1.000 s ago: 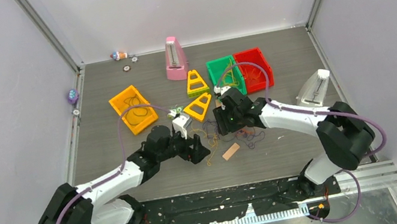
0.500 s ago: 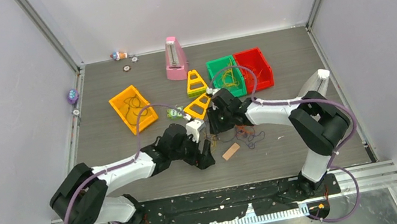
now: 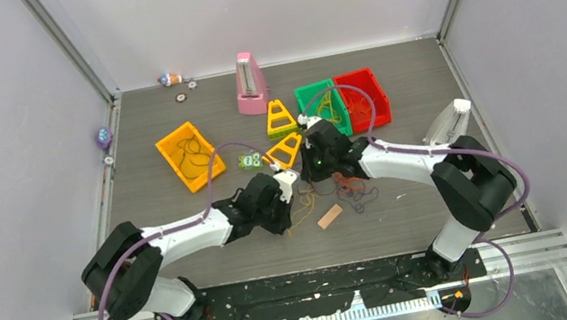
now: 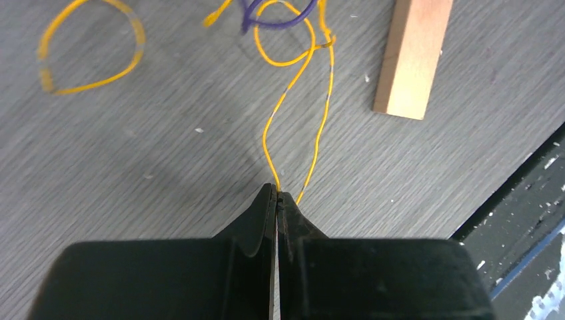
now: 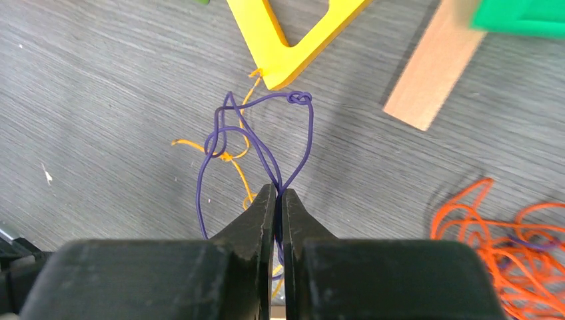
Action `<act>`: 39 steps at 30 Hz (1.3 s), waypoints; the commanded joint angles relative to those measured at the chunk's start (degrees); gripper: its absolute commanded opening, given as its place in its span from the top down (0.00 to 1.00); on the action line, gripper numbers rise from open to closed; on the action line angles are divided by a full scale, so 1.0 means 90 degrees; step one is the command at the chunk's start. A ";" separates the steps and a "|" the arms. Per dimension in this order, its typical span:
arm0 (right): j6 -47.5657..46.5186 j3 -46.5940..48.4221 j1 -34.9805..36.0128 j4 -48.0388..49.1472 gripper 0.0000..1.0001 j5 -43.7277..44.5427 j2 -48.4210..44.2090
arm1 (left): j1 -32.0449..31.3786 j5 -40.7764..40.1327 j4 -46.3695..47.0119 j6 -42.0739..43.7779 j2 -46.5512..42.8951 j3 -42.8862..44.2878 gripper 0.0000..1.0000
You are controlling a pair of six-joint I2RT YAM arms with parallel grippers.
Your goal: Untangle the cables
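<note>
A tangle of thin cables (image 3: 329, 196) lies mid-table between both arms. My left gripper (image 4: 278, 194) is shut on a yellow cable (image 4: 268, 133), whose strands run up to a loop knotted with a purple one (image 4: 276, 23). My right gripper (image 5: 279, 191) is shut on purple cable strands (image 5: 293, 143); they rise to a small knot (image 5: 300, 99) and twist with a yellow strand (image 5: 236, 163). An orange-red bundle (image 5: 496, 230) lies to the right of that gripper. In the top view the left gripper (image 3: 288, 209) and the right gripper (image 3: 315, 174) sit close together over the tangle.
A wooden stick (image 3: 330, 217) lies near the cables. Yellow triangle blocks (image 3: 285, 149), a green bin (image 3: 321, 106), a red bin (image 3: 363, 97) and an orange bin (image 3: 190, 155) hold the middle. A pink metronome (image 3: 250, 84) stands behind and a white one (image 3: 448, 125) at right.
Both grippers went from open to shut, the left on yellow cable, the right on purple cable. The left arm reached lower, and the right gripper settled at the tangle's upper left.
</note>
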 commanded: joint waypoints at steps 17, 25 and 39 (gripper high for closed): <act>0.0010 -0.1709 -0.1597 -0.1380 0.95 0.2176 -0.2957 | 0.0413 -0.3966 -0.1114 -0.1225 -0.4095 -0.0674 1.00; -0.0829 -0.1658 -0.1605 -0.1099 0.05 0.0460 -0.3286 | 0.1033 -0.1694 -0.1354 -0.0835 -0.4194 0.0119 1.00; -0.1179 -0.1734 -0.1537 0.0935 0.01 -0.1628 -0.4512 | 0.1039 0.0236 -0.2590 -0.0330 -0.2309 0.2836 1.00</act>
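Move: Right hand, holding the purple cable: the orange cable pile lies about 10 cm to its right, 4 cm back and 4 cm below; the yellow triangle frame is some 7 cm ahead and 4 cm left, the small wooden block 9 cm back and 4 cm right. Left hand, pinching the yellow cable just above the table: the green bin is some 26 cm ahead and 12 cm right, the frame 19 cm ahead and 2 cm right, the block 10 cm right and 1 cm ahead. The right hand keeps its pinch on the purple cable and sweeps it about 17 cm to the right, past the orange cable pile, rising slightly, then opens wide to let go and backs off some 8 cm left while climbing about 9 cm. Meanwhile the left hand, shut on the yellow cable, draws it up and away, first left and forward with the fingers swinging up and turning counter-clockwise some 35 degrees, then swinging back right as it goes on rising, to end about 22 cm higher. ##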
